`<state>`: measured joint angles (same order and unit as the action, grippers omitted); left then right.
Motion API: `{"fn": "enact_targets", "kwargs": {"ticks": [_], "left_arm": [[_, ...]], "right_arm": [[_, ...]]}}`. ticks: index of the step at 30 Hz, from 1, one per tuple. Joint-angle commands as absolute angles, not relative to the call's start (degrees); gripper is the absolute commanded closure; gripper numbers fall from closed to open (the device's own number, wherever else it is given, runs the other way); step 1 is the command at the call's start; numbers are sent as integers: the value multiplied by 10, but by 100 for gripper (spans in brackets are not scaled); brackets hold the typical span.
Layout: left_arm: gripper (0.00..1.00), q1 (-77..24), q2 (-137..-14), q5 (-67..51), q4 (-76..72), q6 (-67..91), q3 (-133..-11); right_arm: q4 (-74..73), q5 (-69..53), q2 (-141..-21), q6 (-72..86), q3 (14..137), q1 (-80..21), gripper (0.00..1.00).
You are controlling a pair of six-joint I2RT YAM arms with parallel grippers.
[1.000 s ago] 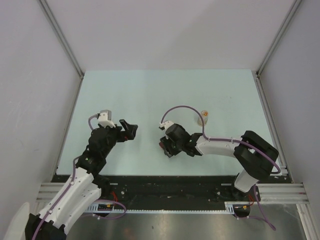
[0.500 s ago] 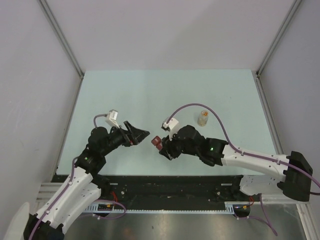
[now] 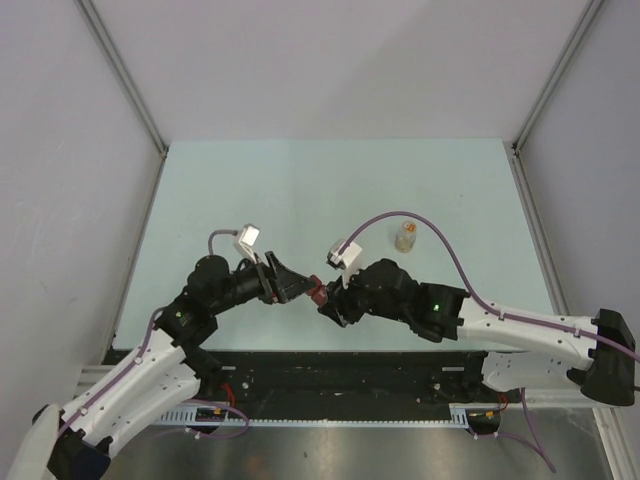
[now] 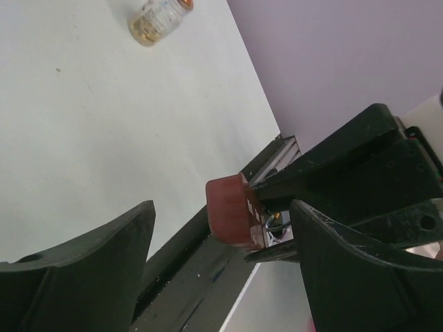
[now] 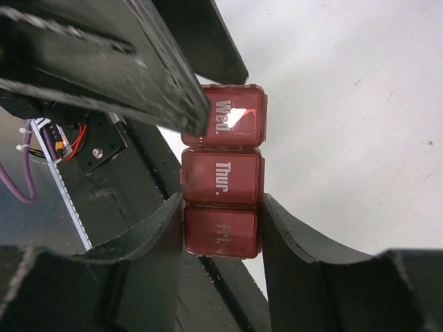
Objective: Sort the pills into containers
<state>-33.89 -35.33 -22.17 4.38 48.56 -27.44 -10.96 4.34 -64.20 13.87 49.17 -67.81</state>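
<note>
The containers are one dark red pill box [image 5: 221,173] with lids marked Wed., Thur. and Fri., all closed. My right gripper [image 5: 221,234] is shut on its Fri. end and holds it above the table near the front edge [image 3: 317,293]. My left gripper [image 4: 221,270] is open, and its fingers [image 4: 83,263] stand on either side of the box's free end [image 4: 232,211] with a gap on the left side. One left finger [image 5: 124,62] lies over the Wed. lid's edge. No single pills can be made out.
A small clear round bottle [image 3: 406,237] with orange-tan contents stands on the pale table [image 3: 300,190] behind the right arm, also in the left wrist view [image 4: 158,15]. A black rail runs under the grippers along the front edge. Grey walls close in both sides.
The right arm has lifted the pill box higher. The left gripper has swung right to meet it, and its jaws have narrowed a little around the box's end.
</note>
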Motion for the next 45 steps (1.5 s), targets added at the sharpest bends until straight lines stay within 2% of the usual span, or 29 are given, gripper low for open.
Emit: {"fn": "enact_targets", "kwargs": {"ticks": [1,3,7,17,19,24,26,27,29,30,31,32,33,36,41,45], "left_arm": [[18,-376,-374,-211,30,494,-294],[20,-392,-383,-201,29,491,-299],[32,-404,-396,-200,25,488,-304],[50,-430,-407,-196,4,497,-304],[50,-436,-410,-192,2,499,-303],[62,-451,-417,-200,-56,518,-288],[64,-457,-424,-198,-59,519,-288],[72,-459,-425,-198,-61,520,-288],[85,-463,-431,-199,-64,521,-288],[98,-464,-431,-199,-65,522,-289],[100,-465,-431,-198,-66,523,-289],[100,-466,-431,-197,-66,524,-290],[100,-466,-428,-195,-66,526,-289],[100,-466,-423,-189,-66,527,-287],[100,-466,-417,-178,-66,535,-285],[100,-466,-410,-164,-65,539,-282]], "right_arm": [[-101,63,-625,129,504,-688,84],[-101,62,-626,127,504,-690,84],[-98,63,-624,124,504,-694,84],[-101,76,-625,119,504,-700,84],[-98,78,-625,118,504,-700,84],[-96,84,-621,114,504,-700,83],[-95,88,-618,115,504,-700,82],[-94,90,-616,113,504,-700,82],[-94,91,-614,113,504,-700,78],[-95,92,-614,113,504,-700,74],[-95,91,-614,113,504,-700,62],[-95,90,-613,113,504,-699,55],[-96,87,-613,113,504,-700,41],[-100,84,-613,114,504,-700,29],[-115,79,-616,114,504,-700,25],[-128,87,-614,114,504,-703,29]]}}
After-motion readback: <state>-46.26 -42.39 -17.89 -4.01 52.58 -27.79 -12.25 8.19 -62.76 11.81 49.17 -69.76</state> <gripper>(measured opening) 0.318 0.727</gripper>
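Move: The red pill organizer is held up in the right hand's closed fingers by its Friday end, its middle about 3 cm to the left and 1 cm ahead of that hand, at its height. From the open left hand, the organizer's middle is roughly 6 cm to the right and 2 cm back, about level. The pill bottle stands on the table some 20 cm farther out and 20 cm to the right of the organizer, about 17 cm lower. Rightward about 5 cm and some 2 cm back, dipping a couple of centimetres and rising again, the left hand brings its open fingers around the organizer's free Wednesday end and closes them until they pinch it. The right hand holds nearly still with its grip kept, then opens its fingers, staying around the Friday end. ##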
